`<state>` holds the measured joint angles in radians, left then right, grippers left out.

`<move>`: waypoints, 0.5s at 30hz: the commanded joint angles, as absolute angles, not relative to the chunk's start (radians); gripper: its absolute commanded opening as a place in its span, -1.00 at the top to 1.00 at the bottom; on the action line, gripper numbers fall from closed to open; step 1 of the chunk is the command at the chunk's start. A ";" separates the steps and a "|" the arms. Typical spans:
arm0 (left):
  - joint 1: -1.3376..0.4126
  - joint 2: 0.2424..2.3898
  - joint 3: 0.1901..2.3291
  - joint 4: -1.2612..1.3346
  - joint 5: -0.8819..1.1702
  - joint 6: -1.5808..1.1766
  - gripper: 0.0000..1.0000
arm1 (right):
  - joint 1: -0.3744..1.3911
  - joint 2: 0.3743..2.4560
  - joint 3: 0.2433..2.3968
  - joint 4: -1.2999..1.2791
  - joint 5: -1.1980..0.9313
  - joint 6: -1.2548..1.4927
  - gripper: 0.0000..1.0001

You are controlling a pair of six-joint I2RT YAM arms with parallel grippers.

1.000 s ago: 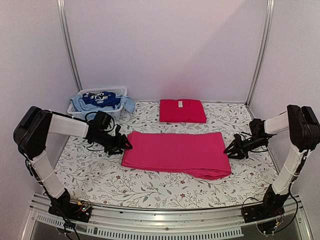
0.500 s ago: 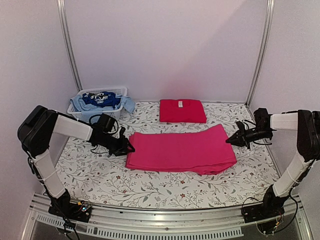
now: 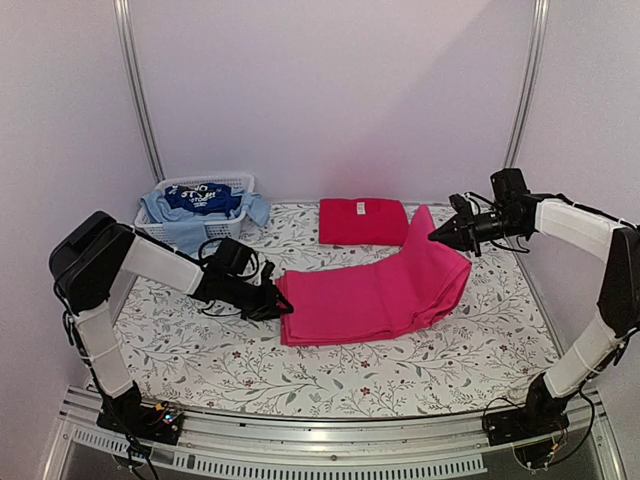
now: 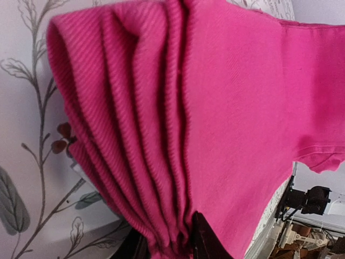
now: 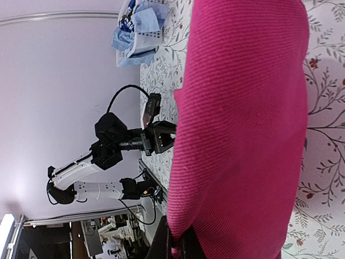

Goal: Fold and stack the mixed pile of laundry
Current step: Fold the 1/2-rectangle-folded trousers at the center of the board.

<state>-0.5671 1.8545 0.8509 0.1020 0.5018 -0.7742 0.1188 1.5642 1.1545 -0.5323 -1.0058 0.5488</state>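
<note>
A pink-magenta garment (image 3: 370,295) of the mixed laundry pile lies folded lengthwise across the middle of the table. My left gripper (image 3: 280,305) is shut on its left edge, low on the table; in the left wrist view the layers (image 4: 161,135) bunch between my fingers (image 4: 207,240). My right gripper (image 3: 437,234) is shut on the right end and holds it raised above the table, so the cloth (image 5: 242,108) slopes up toward it. A folded red piece (image 3: 365,221) lies behind.
A white slatted basket (image 3: 215,181) stands at the back left with a dark blue printed cloth (image 3: 200,198) and light blue cloths (image 3: 170,215) spilling over its rim. Metal posts rise at both back corners. The table's front rail (image 3: 330,440) runs between the arm bases.
The right gripper shut on the garment's right end and lifted it up and back toward the left. The left gripper closed on the left edge and slid right.
</note>
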 commanded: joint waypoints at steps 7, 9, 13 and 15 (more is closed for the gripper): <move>-0.603 1.924 0.853 0.178 0.514 -0.814 0.52 | 0.434 1.733 1.358 -0.358 -0.988 0.778 1.00; -0.603 1.930 0.852 0.183 0.512 -0.816 0.52 | 0.483 1.801 1.420 -0.354 -0.977 0.795 1.00; -0.604 1.937 0.845 0.200 0.517 -0.819 0.53 | 0.549 1.937 1.592 -0.452 -0.960 0.755 1.00; -0.605 1.943 0.841 0.206 0.518 -0.818 0.54 | 0.568 1.994 1.648 -0.457 -0.956 0.750 1.00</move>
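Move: The right hand holds the raised right end of the trousers. Their left end, pinned by the left hand, lies about 30 cm to its left, 4 cm nearer the base and some 19 cm lower. The folded red stack sits about 21 cm ahead of the right hand, 12 cm to its left and 19 cm below. That left end is right at the left hand's fingers; the laundry basket stands roughly 27 cm ahead of the left hand and 24 cm to its left. Still pinching the trousers' right end, the right hand carries it left towards the left end, some 17 cm at a brisk pace, arching up about 2 cm and back down while its wrist turns roughly 15 degrees counter-clockwise. The left hand keeps its hold on the left end low at the board, easing only about a centimetre to the right. ##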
